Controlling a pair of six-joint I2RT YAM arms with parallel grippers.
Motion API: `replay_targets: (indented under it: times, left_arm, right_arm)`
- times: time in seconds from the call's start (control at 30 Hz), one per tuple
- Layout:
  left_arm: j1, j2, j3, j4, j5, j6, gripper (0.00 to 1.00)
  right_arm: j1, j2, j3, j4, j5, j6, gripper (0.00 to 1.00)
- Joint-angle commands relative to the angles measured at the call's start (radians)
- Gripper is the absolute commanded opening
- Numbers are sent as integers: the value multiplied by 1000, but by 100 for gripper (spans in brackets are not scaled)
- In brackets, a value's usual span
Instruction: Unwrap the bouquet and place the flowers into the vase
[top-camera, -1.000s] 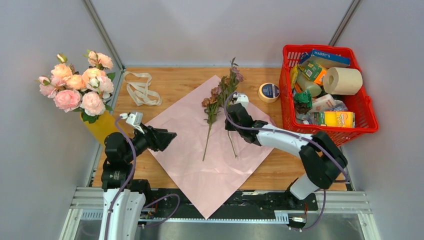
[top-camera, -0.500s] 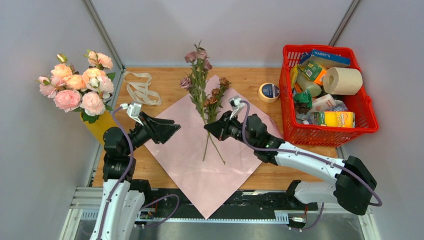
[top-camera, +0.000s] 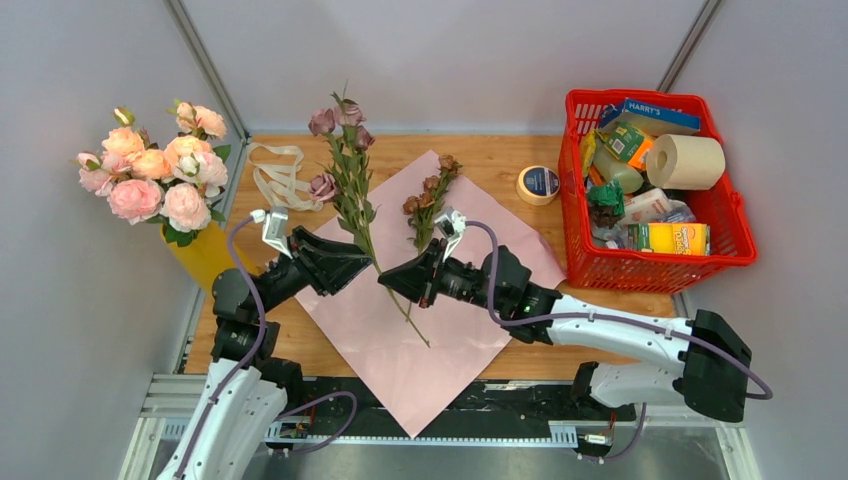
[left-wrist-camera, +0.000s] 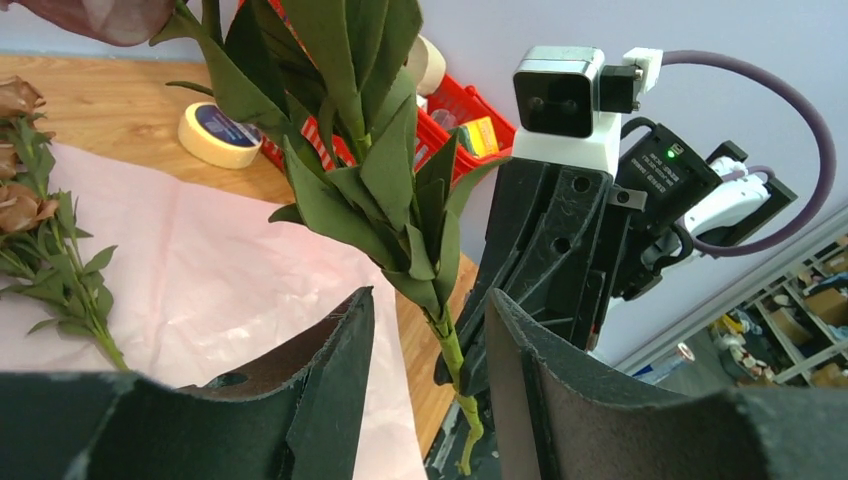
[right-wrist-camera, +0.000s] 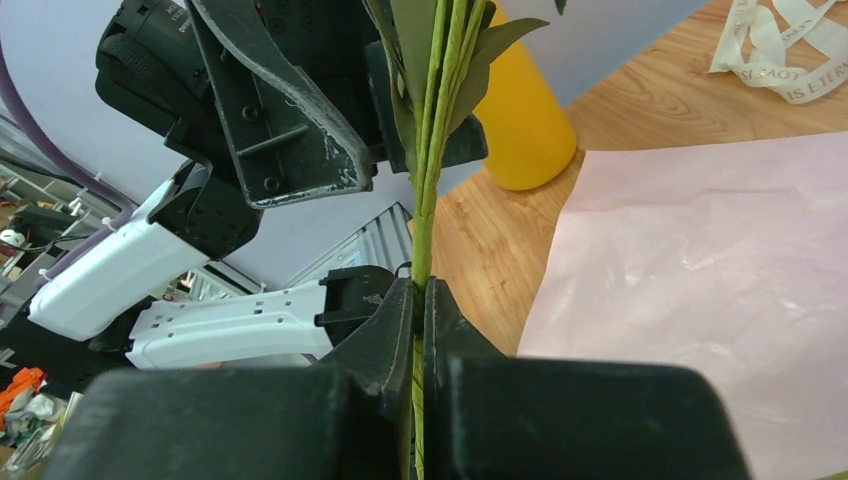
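Observation:
The bouquet's pink wrapping paper (top-camera: 400, 300) lies spread flat on the table. My right gripper (top-camera: 392, 283) is shut on the green stem of a mauve rose spray (top-camera: 345, 165) and holds it upright above the paper. The stem (right-wrist-camera: 421, 250) sits pinched between its jaws. My left gripper (top-camera: 352, 266) is open, and the same stem (left-wrist-camera: 450, 345) stands between its fingers (left-wrist-camera: 335, 370) without touching either. A brownish flower stem (top-camera: 426, 205) lies on the paper. The yellow vase (top-camera: 203, 252) at the left edge holds pink and peach flowers (top-camera: 155, 170).
A cream ribbon (top-camera: 280, 180) lies at the back left, and a roll of masking tape (top-camera: 540, 184) at the back right. The red basket (top-camera: 578, 200) of groceries stands against the right side. Grey walls close in the table.
My right gripper has carried the mauve spray up and to the left, off the paper. My left gripper has reached toward it and its jaws have narrowed around the stem.

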Motion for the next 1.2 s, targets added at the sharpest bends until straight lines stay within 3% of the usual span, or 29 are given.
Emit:
replay_targets:
  times: [0.0, 0.1, 0.13, 0.2, 0.23, 0.3, 0.37, 0.5, 0.63, 0.73, 0.83, 1.03, 1.17]
  left_arm:
    - [-14, -18, -16, -2, -57, 1, 53]
    - [-29, -10, -41, 21, -60, -17, 52]
    - [-32, -9, -50, 45, -60, -31, 47]
    - [-41, -4, -53, 60, -56, -38, 32]
    - [-44, -6, -51, 60, -57, -41, 17]
    - [-44, -12, -48, 56, -65, -47, 0]
    - [-44, -36, -42, 27, -102, -41, 0]
    - [-46, -90, 79, -144, -198, 114, 0]
    - [-44, -119, 266, -425, -341, 348, 0]
    - [-46, -119, 375, -594, -517, 525, 0]
    - [-44, -105, 482, -651, -658, 656, 0]
    - [-44, -29, 593, -590, -979, 938, 0]
    - [-44, 66, 656, -532, -1073, 1064, 0]
  right_arm:
    - [20, 13, 44, 77, 6, -22, 0]
    - [29, 32, 54, 80, 5, -25, 0]
    - [32, 38, 57, 82, 2, -25, 0]
    - [39, 47, 61, 83, 8, -24, 0]
    - [42, 49, 61, 83, 8, -24, 0]
    - [43, 55, 67, 74, 11, -24, 3]
    - [43, 56, 72, 48, 12, -27, 21]
    - [43, 30, 55, 11, 32, -39, 73]
    - [43, -6, 23, -15, 85, -42, 100]
    - [45, -28, 3, -22, 109, -42, 100]
    - [43, -36, 3, -44, 118, -44, 100]
    - [43, -97, -38, -65, 137, -41, 100]
    - [43, -146, -60, -79, 193, -45, 100]
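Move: The stems of the purple roses stand between my open left fingertips, only about 1 cm to the right and 1 cm below. The yellow vase, already full of pink and peach flowers, is some 28 cm to that hand's left and 12 cm farther out, its middle 20 cm lower. On the table 31 cm below lie the brown roses, 26 cm ahead and 9 cm right. From my right hand, still gripping those stems, my left gripper is roughly 2 cm ahead, 2 cm left and 4 cm above. I sink my left hand a centimetre or so and shut its fingers on the stems just above my right grip. Then my right fingers open wide and let go, that hand drawing back right about 3 cm, while my left hand sweeps some 15 cm left and 15 cm up towards the vase, swinging nearly 60 degrees counter-clockwise until its fingers point forward and slightly up. ##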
